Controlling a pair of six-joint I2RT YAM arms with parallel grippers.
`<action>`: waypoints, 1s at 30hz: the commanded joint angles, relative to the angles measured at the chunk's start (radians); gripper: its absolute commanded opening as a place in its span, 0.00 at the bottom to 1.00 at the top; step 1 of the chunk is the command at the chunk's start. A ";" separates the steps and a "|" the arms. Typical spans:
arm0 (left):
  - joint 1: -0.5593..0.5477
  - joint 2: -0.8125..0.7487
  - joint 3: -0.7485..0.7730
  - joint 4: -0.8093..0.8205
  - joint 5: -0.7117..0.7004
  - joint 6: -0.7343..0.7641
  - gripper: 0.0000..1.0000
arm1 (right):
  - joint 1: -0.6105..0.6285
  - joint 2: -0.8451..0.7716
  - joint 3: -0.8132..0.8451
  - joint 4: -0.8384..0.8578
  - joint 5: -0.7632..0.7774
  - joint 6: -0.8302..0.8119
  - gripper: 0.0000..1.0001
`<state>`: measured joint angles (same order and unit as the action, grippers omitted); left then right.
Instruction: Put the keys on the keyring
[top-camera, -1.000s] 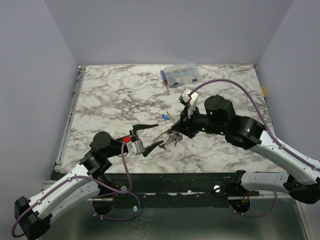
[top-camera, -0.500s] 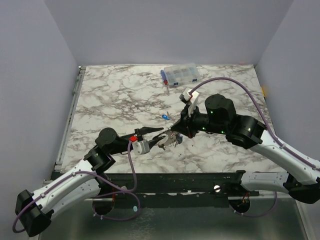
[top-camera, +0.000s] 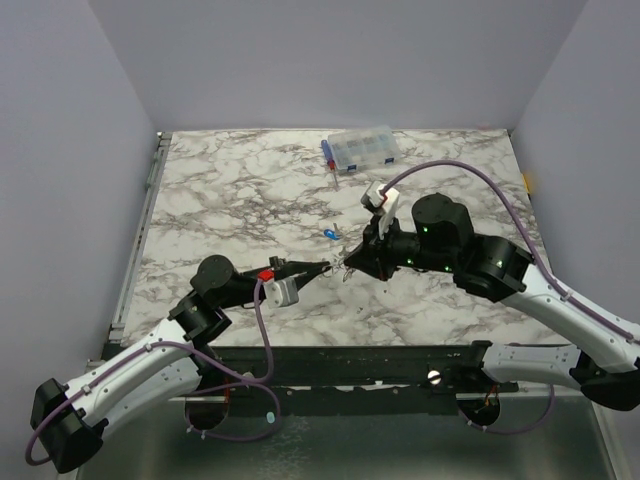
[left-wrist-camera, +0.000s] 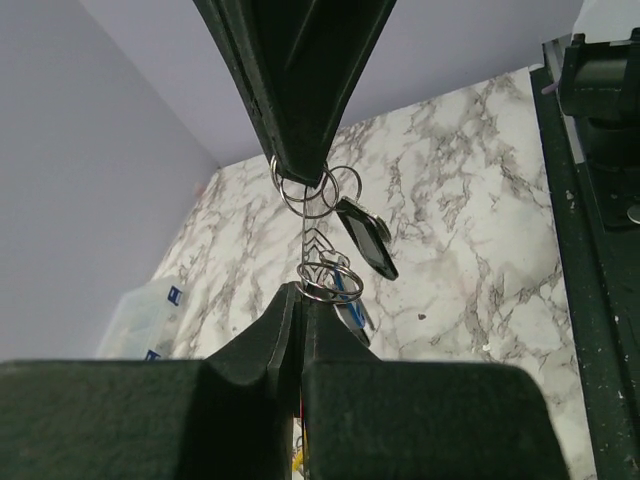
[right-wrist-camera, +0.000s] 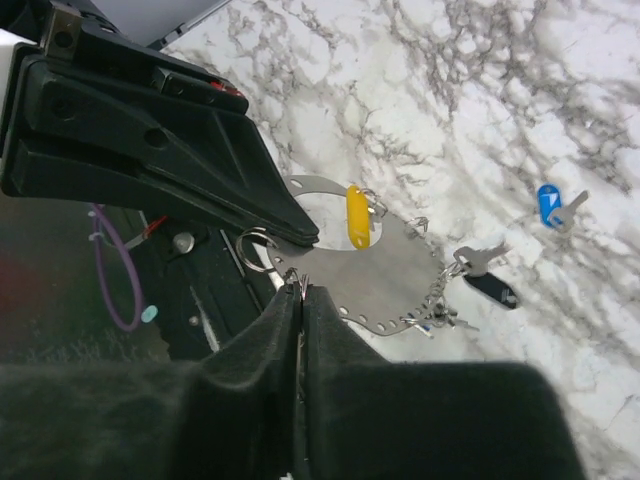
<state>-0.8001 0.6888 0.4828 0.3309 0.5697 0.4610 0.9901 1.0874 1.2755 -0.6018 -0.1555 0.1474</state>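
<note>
The keyring (right-wrist-camera: 400, 275) is a flat silver-grey metal piece with edge holes and small split rings, held in the air between both arms. On it hang a yellow key tag (right-wrist-camera: 357, 215), a key with a black tag (right-wrist-camera: 490, 287) and some tiny keys. My right gripper (right-wrist-camera: 301, 288) is shut on its near edge beside a split ring (right-wrist-camera: 253, 250). My left gripper (left-wrist-camera: 301, 288) is shut on a ring (left-wrist-camera: 330, 280) at the same edge. In the top view the two grippers (top-camera: 322, 268) (top-camera: 347, 266) meet tip to tip. A blue key (top-camera: 328, 235) lies loose on the table.
A clear compartment box (top-camera: 362, 149) with blue parts stands at the back of the marble table (top-camera: 220, 200), with a small blue piece (top-camera: 327, 150) at its left end. The table's dark front rail (left-wrist-camera: 590, 300) runs just below the grippers.
My left gripper has moved right to the keyring and gone from open to shut on it. The right gripper and keyring have shifted only slightly.
</note>
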 joint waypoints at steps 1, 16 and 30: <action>-0.005 -0.001 0.015 0.053 0.049 -0.056 0.00 | 0.001 -0.027 -0.030 0.033 -0.013 -0.036 0.22; 0.007 0.085 0.027 0.122 -0.133 -0.351 0.00 | 0.002 -0.189 -0.238 0.250 0.009 -0.386 0.63; 0.166 0.164 0.046 0.240 -0.129 -0.667 0.00 | 0.038 -0.196 -0.509 0.703 -0.028 -0.798 0.70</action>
<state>-0.6506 0.8539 0.4843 0.4725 0.4320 -0.1032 1.0145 0.8658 0.7727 -0.0654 -0.1638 -0.5026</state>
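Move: The keyring's loose rings are stretched between my two shut grippers: the ones in my right fingers sit about 4 cm right and 3 cm above my left hand, level with it fore and aft. The metal plate with its keys and yellow tag hangs some 8 cm straight below my left hand. The loose blue key lies on the table about 15 cm ahead of my left hand, 1 cm to its right and roughly 20 cm down. I open my right fingers and let go of the rings, backing that hand about 2.5 cm to the right, then dropping it some 4 cm below where it began, edging forward and part-way back left while it rolls about 40 degrees, front side up. My left hand keeps its pinch, sinks slightly, then carries the keyring about 6 cm forward, rolling some 30 degrees front side down. ##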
